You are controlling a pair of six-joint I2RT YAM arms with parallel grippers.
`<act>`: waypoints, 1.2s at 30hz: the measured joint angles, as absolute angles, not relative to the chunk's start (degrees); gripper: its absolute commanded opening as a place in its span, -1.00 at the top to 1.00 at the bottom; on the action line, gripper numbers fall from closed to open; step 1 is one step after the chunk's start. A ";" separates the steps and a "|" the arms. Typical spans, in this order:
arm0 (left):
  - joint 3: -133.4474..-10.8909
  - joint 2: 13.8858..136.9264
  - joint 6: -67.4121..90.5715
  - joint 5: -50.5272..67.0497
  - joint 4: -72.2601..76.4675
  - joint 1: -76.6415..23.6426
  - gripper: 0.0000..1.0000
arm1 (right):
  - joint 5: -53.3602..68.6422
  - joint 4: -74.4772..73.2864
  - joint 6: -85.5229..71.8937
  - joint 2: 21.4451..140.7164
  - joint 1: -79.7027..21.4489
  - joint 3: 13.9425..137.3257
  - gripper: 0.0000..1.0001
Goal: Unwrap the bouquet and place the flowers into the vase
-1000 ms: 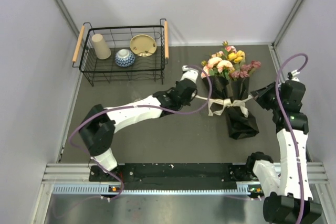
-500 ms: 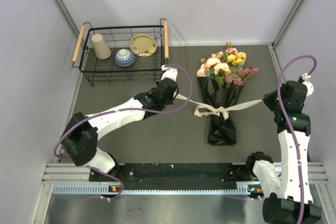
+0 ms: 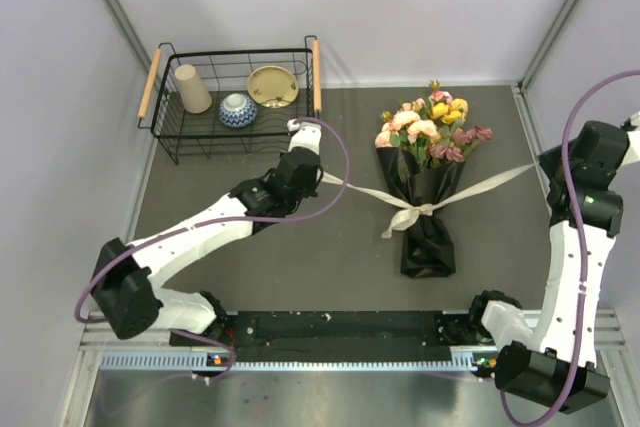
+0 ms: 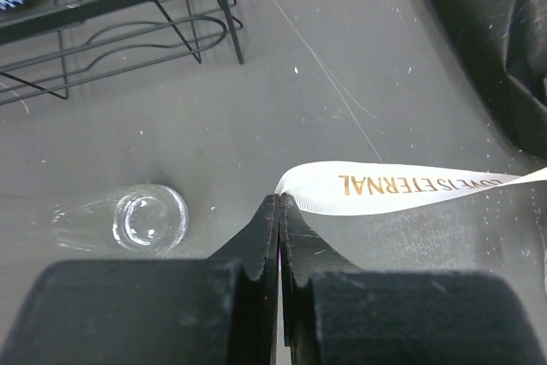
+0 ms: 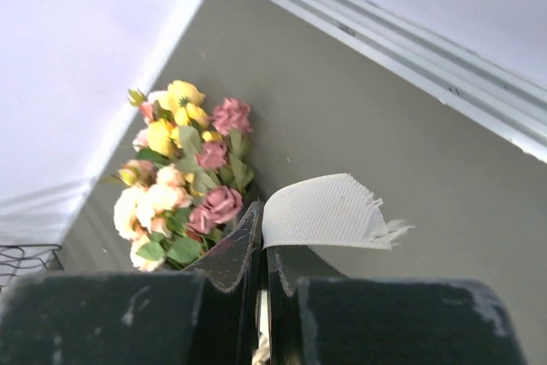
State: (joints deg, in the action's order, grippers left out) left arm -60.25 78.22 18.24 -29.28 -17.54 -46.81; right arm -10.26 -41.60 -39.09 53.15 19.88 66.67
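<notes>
The bouquet [image 3: 428,162] lies on the dark table, flowers [image 3: 430,127] toward the back, in a black paper cone [image 3: 428,237]. Its cream ribbon [image 3: 470,187] stretches out both ways from a knot on the cone. My left gripper [image 3: 313,176] is shut on the ribbon's left end [image 4: 410,187], the fingertips [image 4: 280,204] pinching the fold. My right gripper [image 3: 543,163] is shut on the frayed right end [image 5: 329,211], with the flowers [image 5: 184,185] beyond its tips [image 5: 262,221]. The clear glass vase [image 4: 149,215] shows only in the left wrist view, left of my fingers.
A black wire basket [image 3: 240,51] with wooden handles stands at the back left, holding a beige paper cup [image 3: 191,88], a blue-patterned bowl [image 3: 238,109] and a tan dish [image 3: 272,85]. Its wire frame [image 4: 128,6] is close ahead of my left gripper. Grey walls enclose the table.
Both grippers have pulled apart, left going left and right going right. The bow has mostly drawn out into taut ribbon, with a loop still hanging at the knot. The bouquet slid left.
</notes>
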 measured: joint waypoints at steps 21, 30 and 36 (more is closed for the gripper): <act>-66.04 55.86 12.29 -23.79 -23.64 -46.81 1.00 | -16.23 -41.63 -35.42 54.13 19.94 83.70 1.00; -69.30 50.28 10.07 -21.56 -23.62 -46.81 1.00 | -20.36 -41.63 -32.88 54.02 19.94 90.98 1.00; -69.34 49.60 9.23 -18.74 -23.70 -46.81 1.00 | -22.02 -41.67 -31.92 52.97 19.94 92.14 1.00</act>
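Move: I already pinch one ribbon end in each hand. The ribbon's bow on the bouquet lies about 22 cm to the right of my left hand, 3 cm back and 14 cm below; from my right hand it is some 24 cm left, 2 cm ahead and 24 cm below. The blossoms are roughly 19 cm beyond the bow and 5 cm to its right. From my left hand, the glass vase stands about 13 cm left and 4 cm ahead, the wire basket's middle about 19 cm left and 22 cm ahead. Keeping both ribbon ends pinched, I lift my two hands together away from the bouquet, drawing the ribbon out of its bow. My left hand climbs about 21 cm while easing back and a little left; my right climbs nearly as far with a slight drift back. Both sets of fingers tip upward by some 20 degrees. ##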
